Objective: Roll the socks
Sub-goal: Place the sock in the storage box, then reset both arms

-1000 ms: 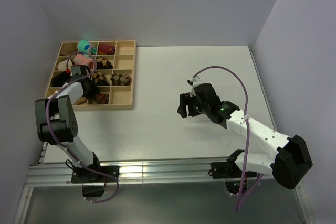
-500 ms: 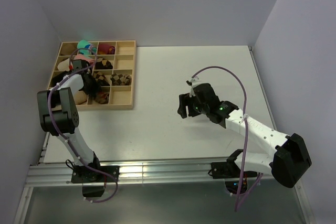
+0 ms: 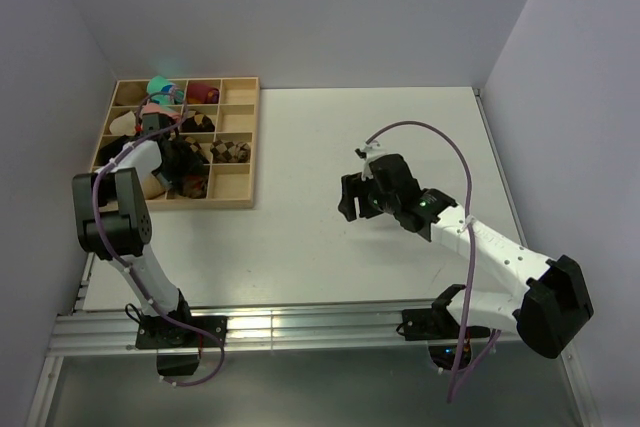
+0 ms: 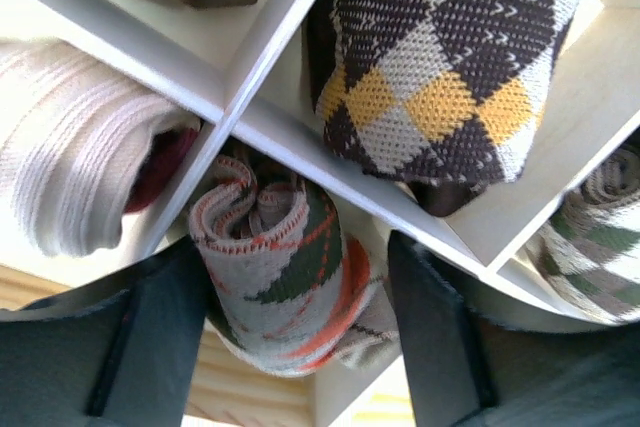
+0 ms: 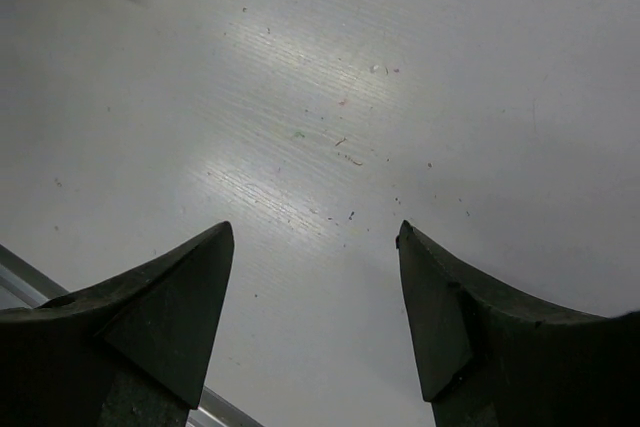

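The socks are a tight tan roll with dark and orange-red diamonds, lying in a front compartment of the wooden tray. My left gripper straddles the roll, open. One finger is close against its left side and there is a gap on the right. In the top view the left gripper reaches into the tray's near row, where part of the socks shows. My right gripper hovers over the bare white table mid-right. In its wrist view the right gripper is open with nothing between the fingers.
Tray dividers run just above the roll. A brown-and-yellow argyle roll and a cream sock fill neighbouring cells. Teal, pink and maroon rolls sit in the far cells. Walls close in on both sides of the table.
My left gripper's jaws have spread apart and let go of the rolled socks, which now rest in the tray cell. The right arm has barely moved.
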Available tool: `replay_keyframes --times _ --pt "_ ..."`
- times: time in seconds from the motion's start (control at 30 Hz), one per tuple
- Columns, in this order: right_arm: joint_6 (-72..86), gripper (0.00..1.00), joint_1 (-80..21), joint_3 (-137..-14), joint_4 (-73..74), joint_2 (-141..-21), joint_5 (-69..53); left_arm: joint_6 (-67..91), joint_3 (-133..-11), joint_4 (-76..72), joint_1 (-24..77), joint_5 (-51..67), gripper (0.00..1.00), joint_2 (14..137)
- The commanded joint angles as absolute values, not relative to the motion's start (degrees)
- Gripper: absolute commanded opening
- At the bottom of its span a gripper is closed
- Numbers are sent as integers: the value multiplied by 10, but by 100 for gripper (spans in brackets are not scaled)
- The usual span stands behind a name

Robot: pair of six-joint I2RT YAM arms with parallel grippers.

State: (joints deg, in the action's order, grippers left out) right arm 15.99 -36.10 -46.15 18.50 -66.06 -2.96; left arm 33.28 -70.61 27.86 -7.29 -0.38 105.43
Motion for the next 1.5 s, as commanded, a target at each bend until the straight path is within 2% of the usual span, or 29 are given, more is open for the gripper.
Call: replay_keyframes --times 0.0,0.13,0.2,0.27,0.3,0.4,0.6,0.7,0.73,0.9,1.17,1.47 --pt "145 74 -356 -492 187 -645 -24 352 -731 311 -76 -9 74 1015" --pt "143 74 -356 -496 195 -633 -18 363 -741 337 -75 -9 80 988" --pt "147 74 -355 -499 200 -626 -5 373 -746 357 -74 -11 92 969" --pt "151 74 -355 -506 212 -611 26 378 -750 366 -73 -7 93 949" --pt "153 74 -354 -511 216 -604 38 381 -751 372 -73 -7 99 939" --pt "157 75 -355 -530 237 -571 79 383 -758 393 -73 -9 99 885" --pt "178 84 -355 -624 323 -503 183 365 -807 462 -73 -42 100 732" --pt "185 92 -355 -673 365 -474 249 353 -823 464 -73 -81 100 643" --pt "182 99 -355 -692 376 -450 265 351 -825 463 -73 -91 99 619" --pt "153 100 -354 -719 379 -373 323 352 -857 489 -73 -172 99 502" --pt "63 100 -355 -695 306 -230 360 368 -875 526 -47 -272 100 394" --pt "21 100 -355 -678 299 -195 393 351 -817 504 -40 -313 100 258"
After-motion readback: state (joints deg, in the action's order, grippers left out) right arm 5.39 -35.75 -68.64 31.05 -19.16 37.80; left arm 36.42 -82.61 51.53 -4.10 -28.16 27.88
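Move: The red-checked sock lies in the storage box's front row, right between the left hand's parted fingers, its middle about 2 cm below the hand point. From that hand, the tan rolled sock is level and some 10 cm left, the black-and-yellow sock about 9 cm ahead in the next row, and the empty front compartment's middle level and roughly 10 cm right. From the right hand the red-checked sock is about 14 cm ahead, 42 cm left and 12 cm lower. Already loosened around the red-checked sock, the left fingers open fully as they lift clear, first almost straight up, then up and back out of the box area, some 40 cm up and 30 cm back; the fingers tip up about 65 degrees from steeply downward. The right hand, empty, rises about 30 cm, swings right and somewhat back, tilts up, turns clockwise and opens fully. ##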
